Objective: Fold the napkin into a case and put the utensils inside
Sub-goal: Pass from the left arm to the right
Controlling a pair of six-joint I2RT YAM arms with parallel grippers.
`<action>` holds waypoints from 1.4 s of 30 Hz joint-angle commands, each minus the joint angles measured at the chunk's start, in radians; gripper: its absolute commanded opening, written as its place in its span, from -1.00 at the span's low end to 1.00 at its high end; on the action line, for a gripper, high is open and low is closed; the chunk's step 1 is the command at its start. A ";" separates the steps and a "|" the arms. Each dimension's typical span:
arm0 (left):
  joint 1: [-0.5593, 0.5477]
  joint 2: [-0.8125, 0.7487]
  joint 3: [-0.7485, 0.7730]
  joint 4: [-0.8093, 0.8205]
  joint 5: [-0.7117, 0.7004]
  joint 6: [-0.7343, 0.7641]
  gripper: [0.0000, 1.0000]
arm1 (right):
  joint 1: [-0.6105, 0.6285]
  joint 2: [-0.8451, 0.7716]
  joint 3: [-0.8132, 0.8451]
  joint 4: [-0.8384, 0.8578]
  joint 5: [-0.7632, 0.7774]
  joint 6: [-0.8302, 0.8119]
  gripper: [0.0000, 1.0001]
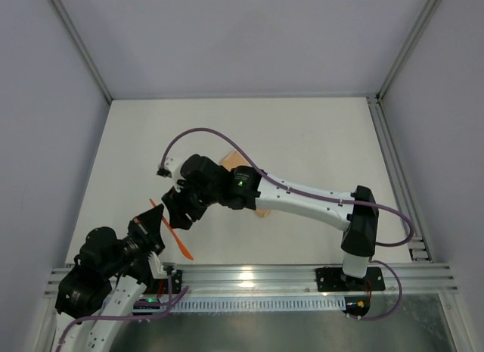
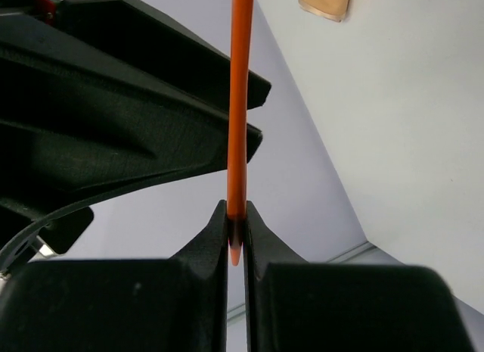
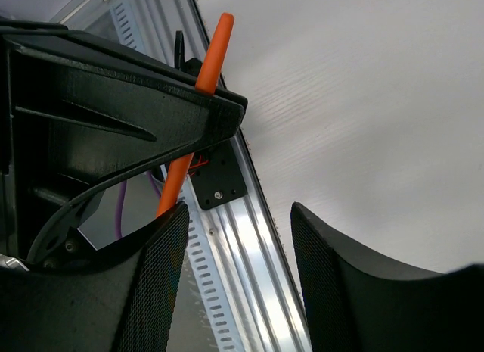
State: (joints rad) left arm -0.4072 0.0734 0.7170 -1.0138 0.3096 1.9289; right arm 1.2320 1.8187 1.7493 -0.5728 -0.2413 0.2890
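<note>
My left gripper is shut on the tip of a thin orange-red utensil, which lies crosswise to the jaws. From above, that utensil lies slanted over the table's near left, with the left gripper on it. My right gripper reaches across from the right and hangs right beside it. In the right wrist view the right gripper is open, with nothing between its fingers; the utensil passes just outside its left finger. The peach napkin lies folded, mostly hidden under the right arm.
An aluminium rail with a slotted strip runs along the table's near edge, close below both grippers. Grey walls enclose the white table on three sides. A purple cable loops above the right arm.
</note>
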 commanded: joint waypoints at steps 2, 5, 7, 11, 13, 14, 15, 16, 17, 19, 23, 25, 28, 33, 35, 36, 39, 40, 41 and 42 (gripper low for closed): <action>0.002 -0.015 -0.022 -0.023 -0.003 0.038 -1.00 | 0.017 -0.090 0.038 0.009 0.162 0.016 0.21; 0.002 -0.023 -0.031 -0.023 -0.013 0.035 -1.00 | 0.020 -0.116 0.064 -0.012 0.179 0.012 0.17; 0.002 -0.021 -0.033 -0.019 -0.017 0.027 -1.00 | 0.029 -0.119 0.058 0.002 0.172 0.021 0.15; 0.002 -0.018 -0.033 -0.009 -0.023 0.013 -1.00 | 0.057 -0.092 0.047 0.025 0.113 0.042 0.15; 0.002 -0.017 -0.033 -0.011 -0.027 0.010 -1.00 | 0.060 -0.076 0.029 0.037 0.085 0.053 0.15; 0.002 -0.018 -0.034 -0.008 -0.026 0.005 -1.00 | 0.061 -0.065 0.024 0.044 0.085 0.061 0.13; 0.001 -0.021 -0.034 -0.005 -0.027 -0.008 -1.00 | 0.064 -0.059 0.019 0.048 0.080 0.065 0.12; 0.001 -0.021 -0.034 0.003 -0.030 -0.017 -1.00 | 0.064 -0.058 0.000 0.069 0.060 0.071 0.12; 0.002 -0.021 -0.034 0.003 -0.038 -0.022 -1.00 | 0.066 -0.053 -0.008 0.083 0.048 0.085 0.10; 0.002 -0.026 -0.037 0.003 -0.041 -0.036 -1.00 | 0.070 -0.044 -0.008 0.087 0.040 0.090 0.09; 0.002 -0.034 -0.036 -0.002 -0.033 -0.042 -1.00 | 0.073 -0.035 -0.023 0.085 0.082 0.091 0.08; 0.002 -0.043 -0.036 -0.012 -0.035 -0.045 -1.00 | 0.073 -0.029 -0.030 0.088 0.089 0.091 0.07; 0.001 -0.058 -0.037 -0.034 -0.035 -0.045 -1.00 | 0.072 -0.009 -0.024 0.080 0.102 0.090 0.06; 0.002 -0.060 -0.040 -0.035 -0.049 -0.050 -1.00 | 0.073 0.005 -0.028 0.096 0.065 0.101 -0.34; 0.002 -0.057 -0.042 -0.023 -0.056 -0.056 -1.00 | 0.075 0.002 -0.030 0.097 0.054 0.102 -0.73; 0.002 -0.054 -0.042 -0.014 -0.058 -0.070 -1.00 | 0.073 0.001 -0.031 0.097 0.054 0.101 -0.84; 0.002 -0.041 -0.044 0.018 -0.067 -0.080 -1.00 | 0.073 -0.013 -0.040 0.096 0.065 0.095 -0.94; 0.002 -0.040 -0.044 0.024 -0.069 -0.085 -1.00 | 0.073 -0.016 -0.040 0.087 0.079 0.090 -0.94; 0.001 -0.038 -0.042 0.027 -0.072 -0.088 -1.00 | 0.073 -0.022 -0.040 0.080 0.089 0.082 -0.94; 0.001 -0.035 -0.041 0.027 -0.070 -0.091 -1.00 | 0.072 -0.024 -0.042 0.074 0.102 0.076 -0.94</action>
State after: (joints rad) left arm -0.4072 0.0242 0.6754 -1.0412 0.2440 1.8679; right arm 1.2949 1.8214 1.7142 -0.5114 -0.1589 0.3901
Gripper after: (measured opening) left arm 0.042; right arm 0.058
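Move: The knife, clamped near its narrow end in the left gripper with its wide end slanting back and right, has its middle about 3 cm back and 3 cm to the right of the left hand, nearly level. From the open right hand that middle is some 3 cm to the left and 2 cm back, just outside the rear finger; the left fingertips are about 5 cm left and 1 cm ahead. The napkin lies about 17 cm ahead, 16 cm right and 23 cm below the right hand. Up about 4 cm, after a slight forward nudge, the right hand climbs, draws back some 3 cm and comes down again with the knife between its fingers, edging left; there it closes and pinches the knife mid-length, just beyond the left fingertips. The left hand keeps its grip, sinking about 2 cm and drifting a little left. ##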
